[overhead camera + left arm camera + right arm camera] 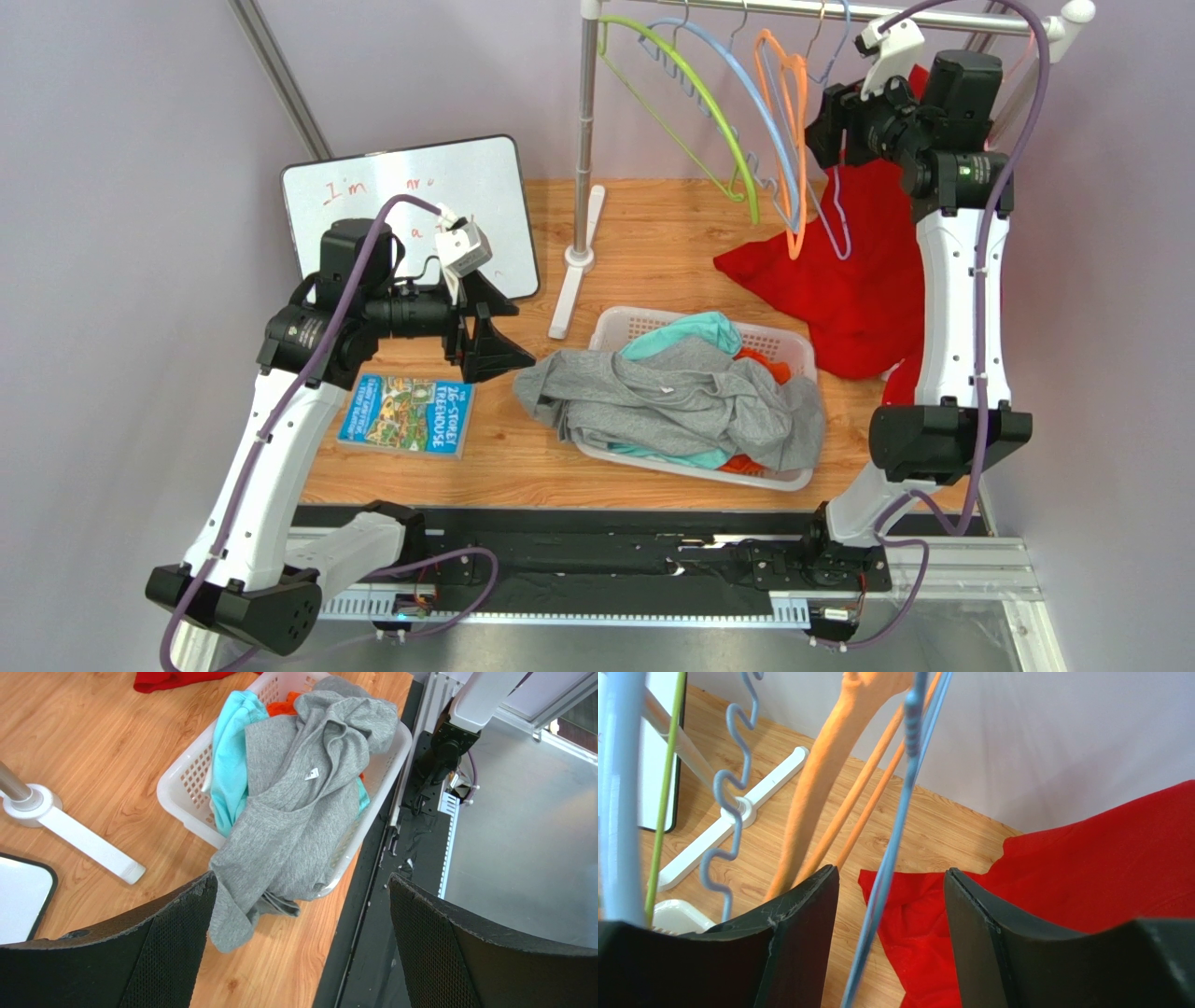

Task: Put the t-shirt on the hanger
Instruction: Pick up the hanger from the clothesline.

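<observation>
The grey t-shirt [659, 399] lies crumpled over the white basket [612, 331], one end spilling onto the table. In the left wrist view the t-shirt [295, 812] shows its small white label [311, 774]. My left gripper [494, 336] [302, 878] hovers open just left of the basket, holding nothing. The thin periwinkle hanger [839, 224] hangs from the rail at the back right. My right gripper [831, 140] [891, 873] is raised to it. The hanger's bar [896, 840] runs between the parted jaws with a gap on each side.
A red t-shirt [842, 287] drapes at the right, under the hanger. Orange [786, 126], light-blue [744, 98] and green [687, 84] hangers share the rail. The rack pole [586, 140], a whiteboard [407, 196] and a book [407, 416] stand left. A teal garment [687, 336] lies in the basket.
</observation>
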{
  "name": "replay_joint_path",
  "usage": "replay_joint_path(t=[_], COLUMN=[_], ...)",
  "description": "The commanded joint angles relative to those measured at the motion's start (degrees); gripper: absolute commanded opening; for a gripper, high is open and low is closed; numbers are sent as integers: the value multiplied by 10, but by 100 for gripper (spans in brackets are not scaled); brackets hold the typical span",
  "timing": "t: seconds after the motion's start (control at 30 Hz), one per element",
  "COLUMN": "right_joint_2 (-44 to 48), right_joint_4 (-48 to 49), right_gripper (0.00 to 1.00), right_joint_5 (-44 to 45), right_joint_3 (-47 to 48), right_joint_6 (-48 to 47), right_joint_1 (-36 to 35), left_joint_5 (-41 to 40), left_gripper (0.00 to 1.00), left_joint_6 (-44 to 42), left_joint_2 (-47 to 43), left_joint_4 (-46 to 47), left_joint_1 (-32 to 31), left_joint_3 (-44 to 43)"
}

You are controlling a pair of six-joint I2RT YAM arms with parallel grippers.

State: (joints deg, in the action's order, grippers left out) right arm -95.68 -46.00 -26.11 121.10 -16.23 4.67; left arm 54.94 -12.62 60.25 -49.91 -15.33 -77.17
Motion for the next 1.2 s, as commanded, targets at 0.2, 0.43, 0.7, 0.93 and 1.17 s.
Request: replay_joint_path(t=[0.2, 0.43, 0.7, 0.93, 1.17], right_joint_2=[-69, -74, -71, -76, -26], right_joint_4=[27, 47, 63, 66, 86], right_gripper=[52, 14, 0, 0, 0], right_joint_5=[10, 3, 40, 105, 121], right_joint_3=[91, 92, 87, 108, 82], right_joint_6=[10, 9, -5, -1, 8], right_joint_1=[-4, -37, -97, -112, -74], left_joint_5=[1, 0, -2, -6, -5], left_gripper=[94, 94, 95, 94, 95], left_joint_6=[-21, -16, -15, -12, -7], left_joint_2=[-2, -1, -2, 0, 5], left_joint_4=[3, 7, 7, 8, 16], left_joint_1=[2, 2, 2, 2, 2], left_joint_3=[-4, -2, 2, -2, -1])
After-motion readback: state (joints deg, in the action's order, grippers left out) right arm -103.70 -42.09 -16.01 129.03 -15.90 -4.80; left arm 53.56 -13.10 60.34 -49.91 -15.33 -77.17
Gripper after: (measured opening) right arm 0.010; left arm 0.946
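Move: The neck of the thin blue wire hanger is almost between the right hand's open fingers: about 4 cm ahead, 1 cm left and level with them. The orange hanger hangs some 4 cm ahead, 5 cm left and 6 cm lower; the thick blue hanger is about 4 cm ahead, 9 cm left and equally low. From the left hand, the wire hanger's neck is roughly 30 cm ahead, 35 cm right and 8 cm higher. The right fingers shut from over half open and pinch the thin blue wire hanger close to its twisted neck, after the hand has pushed about 4 cm forward and sunk slightly around it. Keeping that pinch, the hand sweeps about 8 cm left along the bar towards the other hangers, then swings some 3 cm back to the right, creeping forward and up. ##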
